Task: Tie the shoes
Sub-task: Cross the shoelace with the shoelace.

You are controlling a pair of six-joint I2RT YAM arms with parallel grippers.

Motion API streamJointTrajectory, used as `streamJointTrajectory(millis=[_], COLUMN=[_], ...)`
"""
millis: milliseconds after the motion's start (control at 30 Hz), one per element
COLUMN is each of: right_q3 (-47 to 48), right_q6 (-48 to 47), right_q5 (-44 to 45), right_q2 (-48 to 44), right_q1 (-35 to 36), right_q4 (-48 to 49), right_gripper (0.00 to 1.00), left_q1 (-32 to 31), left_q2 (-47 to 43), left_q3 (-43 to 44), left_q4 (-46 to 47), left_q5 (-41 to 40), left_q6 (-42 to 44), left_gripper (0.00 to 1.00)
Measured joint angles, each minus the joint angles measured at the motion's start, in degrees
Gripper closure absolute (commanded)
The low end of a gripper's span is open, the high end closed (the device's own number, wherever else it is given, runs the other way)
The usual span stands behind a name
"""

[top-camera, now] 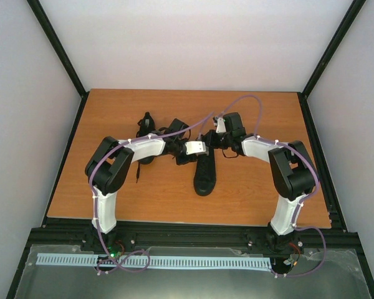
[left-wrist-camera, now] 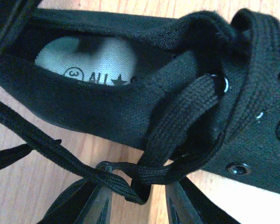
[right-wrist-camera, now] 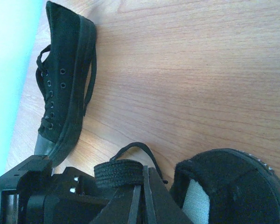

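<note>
One black shoe (top-camera: 205,175) lies in the middle of the table, toe toward the arms. In the left wrist view it (left-wrist-camera: 107,93) fills the frame, white insole showing. My left gripper (left-wrist-camera: 140,198) is at its side, fingers apart, with crossed black laces (left-wrist-camera: 177,121) lying across the gap at the tips. My right gripper (right-wrist-camera: 143,177) is shut on a flat loop of lace (right-wrist-camera: 119,171) beside the shoe's heel (right-wrist-camera: 228,186). The second shoe (top-camera: 147,129) lies apart at the back left, with loose laces (right-wrist-camera: 65,88).
Both wrists meet over the middle shoe (top-camera: 202,144). The wooden table (top-camera: 262,193) has black frame rails along its edges. White walls close in the back and the sides. The left gripper's body (right-wrist-camera: 32,191) sits close beside my right fingers.
</note>
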Motion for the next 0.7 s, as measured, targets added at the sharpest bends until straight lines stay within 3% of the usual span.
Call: streamJointTrajectory(millis=[200,433,700], right_q3=[0.0,0.0,0.0], right_q6=[0.85,-0.55,-6.29], right_q5=[0.11,0.26,-0.83], right_q2=[-0.02,-1.07,-3.76], right_q1=[-0.2,-0.09,0.2], right_q4=[0.11,-2.51,-9.35], right_gripper=[0.97,0.97,0.97], left_q1=[-0.11,-0.5,-0.9], left_q2=[0.26,-1.22,-12.11], left_q3=[-0.04,-0.04,-0.02], left_q4=[1.05,-1.07,-5.73], left_q5=[-0.44,-0.59,0.61], left_q6=[-0.72,-2.43,-3.48], left_gripper=[0.99,0.99,0.99])
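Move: The crossed shoelace lies practically between the left hand's half-open fingers, level with them. The shoe's middle is about 5 cm back and 3 cm right of that hand, roughly 1 cm lower; the other shoe stands some 18 cm to its left and 6 cm farther forward, about as high. From the right hand, already pinching a lace over the shoe's opening, the crossing is around 6 cm back, 3 cm left and 5 cm down. Staying almost in place beside the shoe's opening, the left hand shuts its fingers on the lace at the crossing, then pulls it upwards about 8 cm, drifting slightly back. The right hand keeps its pinch on its own lace, hardly moving at first, then eases back some 2.5 cm towards the toe as the left hand rises. ##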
